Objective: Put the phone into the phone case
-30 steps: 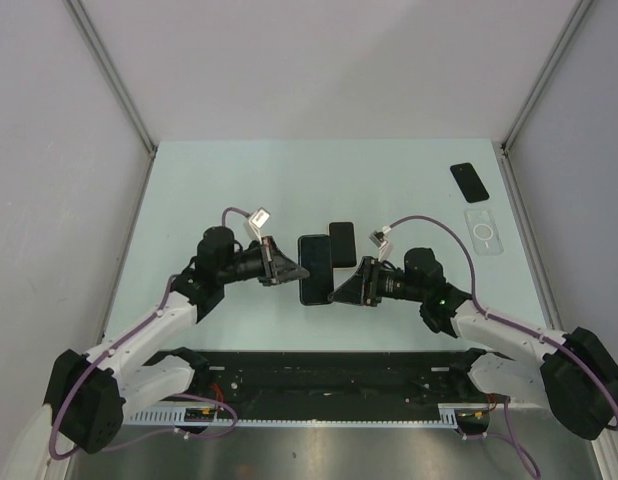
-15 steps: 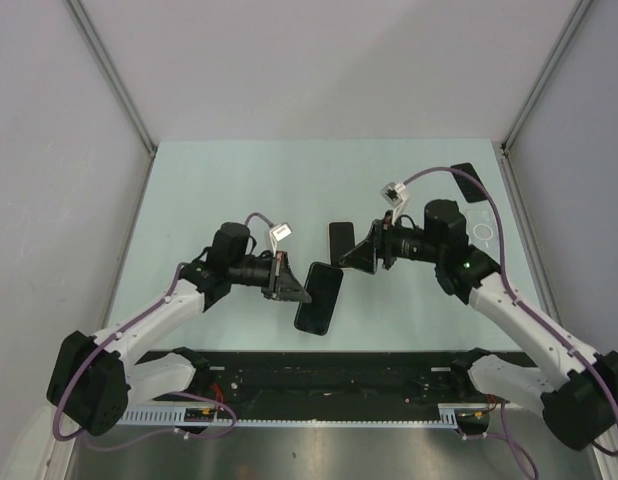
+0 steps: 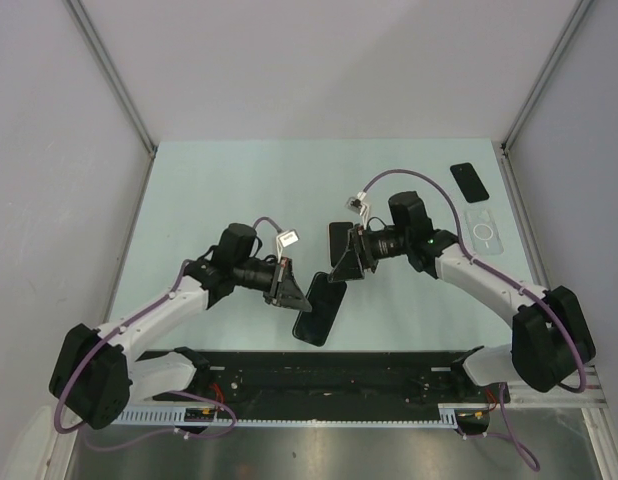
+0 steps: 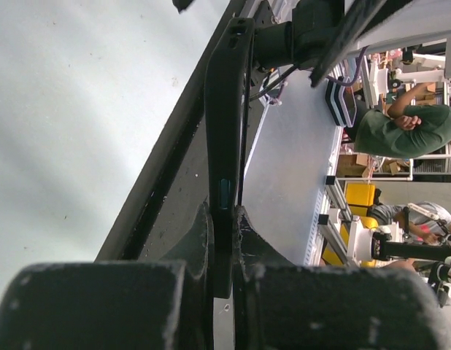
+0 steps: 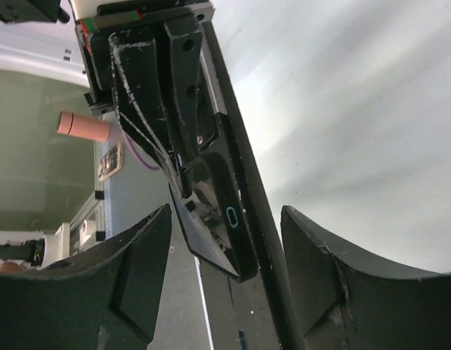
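My left gripper (image 3: 292, 292) is shut on the edge of a dark phone (image 3: 322, 312) and holds it tilted above the table's near middle. In the left wrist view the phone (image 4: 224, 109) runs edge-on out of the shut gripper (image 4: 224, 248). My right gripper (image 3: 344, 268) is open just beyond the phone's far end. In the right wrist view that end of the phone (image 5: 227, 215), with its oval port, sits between the spread fingers (image 5: 141, 270) without touching them. A clear phone case (image 3: 482, 232) with a ring mark lies flat at the far right.
A second black phone (image 3: 469, 181) lies behind the clear case. A small black flat rectangle (image 3: 341, 236) lies on the table, partly hidden by the right gripper; I cannot tell what it is. The black base rail (image 3: 329, 375) runs along the near edge.
The right gripper has opened wider and moved a little, near the phone's far end. The left arm has carried the phone nearer and tilted it.
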`<action>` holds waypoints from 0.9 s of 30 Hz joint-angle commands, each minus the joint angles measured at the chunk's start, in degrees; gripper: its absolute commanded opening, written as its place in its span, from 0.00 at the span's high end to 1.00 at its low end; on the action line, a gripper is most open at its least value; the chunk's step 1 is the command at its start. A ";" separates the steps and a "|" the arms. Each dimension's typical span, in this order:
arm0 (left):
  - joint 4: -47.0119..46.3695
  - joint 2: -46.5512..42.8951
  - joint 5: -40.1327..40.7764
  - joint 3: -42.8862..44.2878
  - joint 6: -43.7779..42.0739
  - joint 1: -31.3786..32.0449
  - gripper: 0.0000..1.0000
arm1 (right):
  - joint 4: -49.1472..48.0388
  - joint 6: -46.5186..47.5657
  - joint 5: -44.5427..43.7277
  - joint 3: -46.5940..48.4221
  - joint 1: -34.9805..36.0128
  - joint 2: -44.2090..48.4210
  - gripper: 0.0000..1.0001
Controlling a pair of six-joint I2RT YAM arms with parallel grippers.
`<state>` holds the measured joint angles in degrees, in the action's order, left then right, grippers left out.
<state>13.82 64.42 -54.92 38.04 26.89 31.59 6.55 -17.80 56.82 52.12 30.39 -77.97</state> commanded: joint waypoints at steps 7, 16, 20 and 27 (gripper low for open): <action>-0.91 1.41 -4.59 4.32 -2.20 0.31 1.00 | -2.77 2.51 5.23 2.46 1.86 -4.20 0.50; 1.99 3.43 -2.48 6.60 -3.51 0.31 0.95 | -1.71 1.55 3.13 2.37 2.13 -4.12 1.00; 5.42 3.78 4.36 9.67 -4.57 -0.04 0.40 | -3.38 -4.25 -0.12 2.37 -0.33 -2.27 1.00; 8.49 1.59 15.61 13.02 -2.37 -7.06 0.10 | -2.85 -12.51 -12.93 1.76 -10.60 -1.65 1.00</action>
<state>20.34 68.60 -47.11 48.62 23.57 28.51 5.76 -23.40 52.77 52.42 25.76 -81.60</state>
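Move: The left hand still pinches the left long edge of the phone in its black case; the phone's middle lies about 3 cm to that hand's right, 2 cm back and 1 cm lower. From the open right hand, hovering by the phone's far right corner, the middle is some 7 cm back, 4 cm left and 4 cm below. The other cased phone lies flat on the table roughly 18 cm ahead of the right hand, 3 cm right and 19 cm below. Easing back, down and left by a couple of centimetres, the right hand closes on the phone's right edge near the far corner while the left hand holds still. The left fingers then open wide; the right carries the phone some 6 cm forward and slightly right, turning it clockwise, as the empty left hand follows about 5 cm forward and slightly up. ##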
